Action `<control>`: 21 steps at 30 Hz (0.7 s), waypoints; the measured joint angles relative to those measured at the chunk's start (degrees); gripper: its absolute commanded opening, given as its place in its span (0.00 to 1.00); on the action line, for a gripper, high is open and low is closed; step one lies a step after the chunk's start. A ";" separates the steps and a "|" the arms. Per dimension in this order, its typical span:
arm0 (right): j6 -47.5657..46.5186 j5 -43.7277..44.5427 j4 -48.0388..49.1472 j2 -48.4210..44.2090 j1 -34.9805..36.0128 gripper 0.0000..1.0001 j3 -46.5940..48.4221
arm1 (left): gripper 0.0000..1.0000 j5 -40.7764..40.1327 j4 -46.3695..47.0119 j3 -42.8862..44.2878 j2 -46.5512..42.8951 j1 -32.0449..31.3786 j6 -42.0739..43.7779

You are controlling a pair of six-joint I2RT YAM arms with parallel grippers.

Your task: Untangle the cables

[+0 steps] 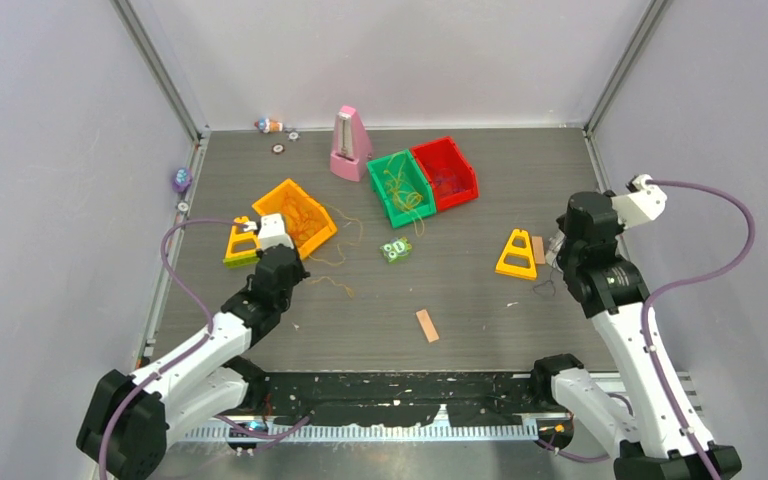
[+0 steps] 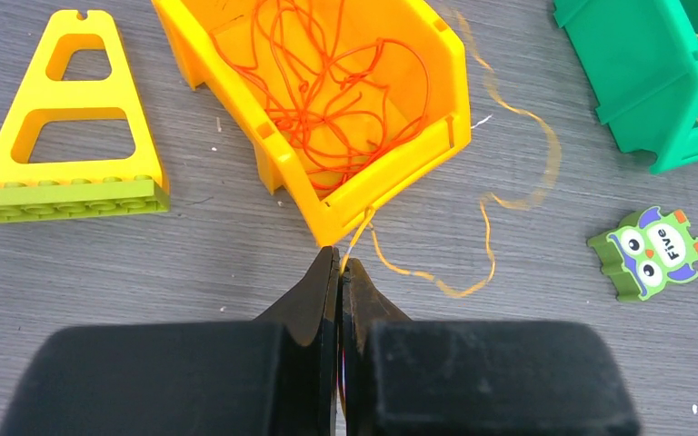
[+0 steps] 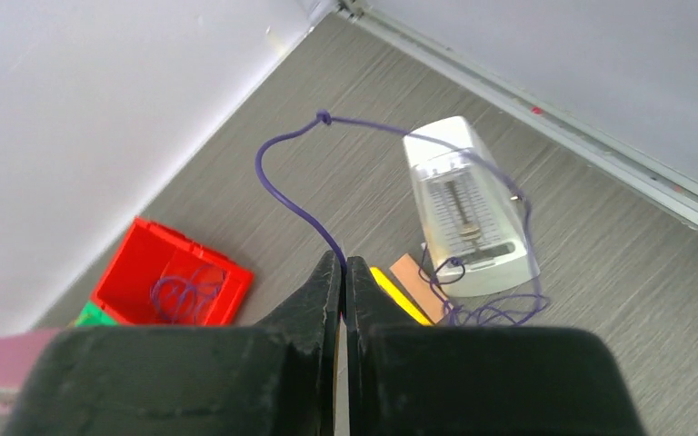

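My left gripper (image 2: 340, 263) is shut on an orange cable (image 2: 486, 241) right at the near corner of the orange bin (image 2: 400, 173). That cable's loose end curls over the table to the right. More orange cable (image 2: 327, 100) lies tangled inside the bin. A yellow-green cable (image 1: 400, 185) sits in the green bin (image 1: 385, 200). At the right, my raised right gripper (image 3: 344, 263) is shut on a dark purple cable (image 3: 277, 177). This cable arcs up through a knot, drapes over a white metronome-like box (image 3: 468, 213) and bunches beside it. Another purple cable (image 3: 182, 292) coils in the red bin (image 3: 123, 277).
A pink metronome (image 1: 349, 145) stands at the back. Yellow triangular bricks sit at the left (image 2: 77, 127) and at the right (image 1: 516, 255). A green owl block (image 2: 650, 250) and a tan strip (image 1: 427, 325) lie mid-table. Small items line the far left wall.
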 measured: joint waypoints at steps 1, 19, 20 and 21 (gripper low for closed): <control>-0.92 -1.18 0.42 0.59 0.00 0.05 0.46 | 0.00 0.11 0.02 0.00 0.17 0.00 0.04; -12.13 -33.97 9.53 8.24 -0.04 0.96 2.21 | 0.00 24.35 2.56 3.91 -5.11 -0.55 4.04; -13.22 -35.58 9.40 9.44 -0.04 0.95 2.16 | 0.00 24.94 1.25 5.75 -5.27 -0.79 3.93; -13.99 -37.33 9.46 10.60 -0.02 0.95 2.10 | 0.00 25.53 -0.11 7.89 -5.22 -1.14 3.87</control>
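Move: My right hand already holds the purple cable; the red bin I swing it towards is about 27 cm ahead, 20 cm left and 25 cm below. Beneath me are the yellow frame, some 10 cm ahead and 5 cm left, and the white metronome, 12 cm ahead and 9 cm right. My left hand grips a yellow cable; the green bin is roughly 28 cm ahead and 20 cm right, the owl block 13 cm ahead and 18 cm right, and the orange bin 17 cm ahead and 3 cm left. I sweep my right hand about 11 cm left and some 6 cm forward towards the red bin, turning it nearly 40 degrees counter-clockwise, then throw its fingers wide to release the purple cable. Meanwhile my left hand keeps its pinch on the yellow cable and carries it right, away from the orange bin, then mostly upward, turning clockwise. ##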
